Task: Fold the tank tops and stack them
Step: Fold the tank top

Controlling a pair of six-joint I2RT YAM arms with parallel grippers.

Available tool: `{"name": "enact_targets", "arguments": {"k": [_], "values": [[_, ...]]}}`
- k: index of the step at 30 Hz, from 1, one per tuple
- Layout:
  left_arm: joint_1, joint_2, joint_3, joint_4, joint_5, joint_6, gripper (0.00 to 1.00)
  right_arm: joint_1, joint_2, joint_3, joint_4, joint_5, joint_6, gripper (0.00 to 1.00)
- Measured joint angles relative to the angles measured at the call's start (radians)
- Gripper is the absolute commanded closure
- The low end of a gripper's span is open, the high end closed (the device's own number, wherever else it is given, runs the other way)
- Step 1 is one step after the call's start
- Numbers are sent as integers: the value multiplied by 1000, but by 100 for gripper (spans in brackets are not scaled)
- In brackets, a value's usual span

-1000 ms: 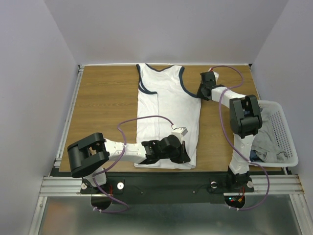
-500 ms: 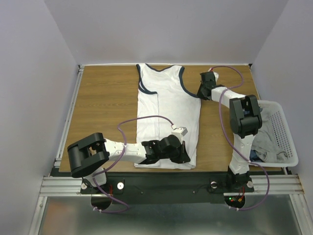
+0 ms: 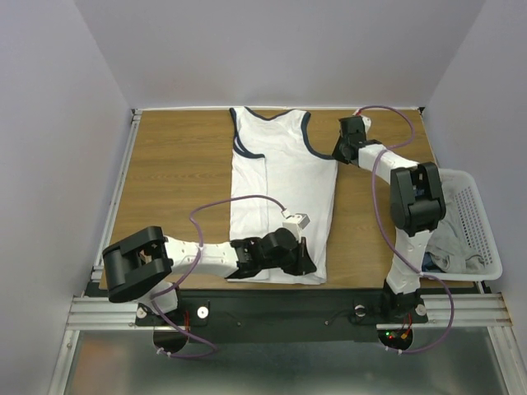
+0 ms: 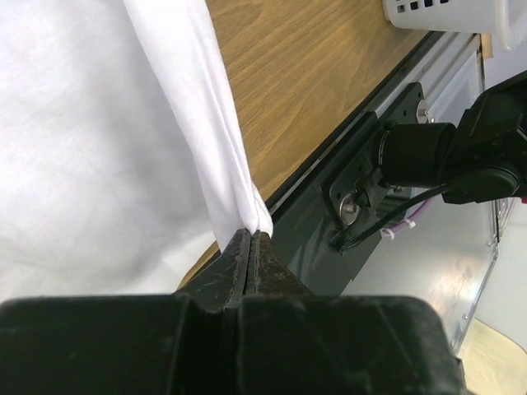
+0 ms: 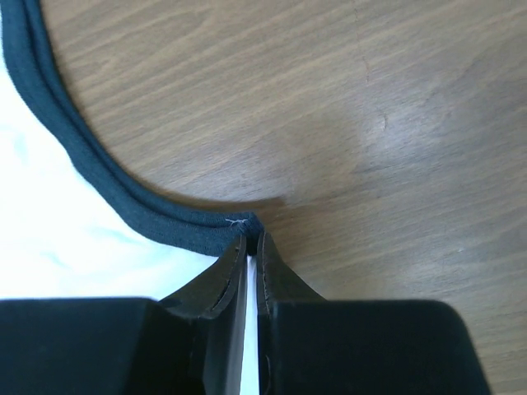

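Note:
A white tank top with navy-edged neck and armholes lies lengthwise on the wooden table, its left side folded inward. My left gripper is shut on the hem's near right corner; in the left wrist view its jaws pinch the white cloth at the table's front edge. My right gripper is shut on the low end of the right armhole. The right wrist view shows the navy edging pinched at the tips of the right gripper. A grey tank top lies in the basket.
A white plastic mesh basket stands off the table's right edge, beside the right arm's base; its corner shows in the left wrist view. A metal rail runs along the near edge. Bare wood lies left of the garment.
The right gripper has closed on the armhole's edge. The left arm has shifted slightly left and toward the near edge, still holding the hem corner.

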Motion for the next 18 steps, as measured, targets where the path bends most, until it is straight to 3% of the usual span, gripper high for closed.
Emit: {"name": "enact_targets", "arguments": {"k": [8,18], "values": [[0,-34,-42,3,-25,-24,100,30,-13,21,-20,4,14,100],[4,-104,-84,-60,-101,-66,100,129,8,165,-59,33,38,100]]}}
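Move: Some 20 cm to the right hand's left, level with it and 3 cm below, is the tip of the left armhole's trim on the flap already folded; the right shoulder is about 13 cm ahead and 8 cm left, 3 cm lower. From the left hand, the same flap's hem corner is about 13 cm left, 1 cm back and some 5 cm below, with the tank top's outer left hem corner 23 cm left, 2 cm back. Carrying the right armhole corner up off the table, the right hand swings about 7 cm left and 5 cm up towards the folded left flap, keeping its pinch and tipping its fingers slightly outward. The left hand, still pinching the cloth near the right hem corner, follows more slowly, some 3 cm left at nearly the same height, turning a little counter-clockwise. ##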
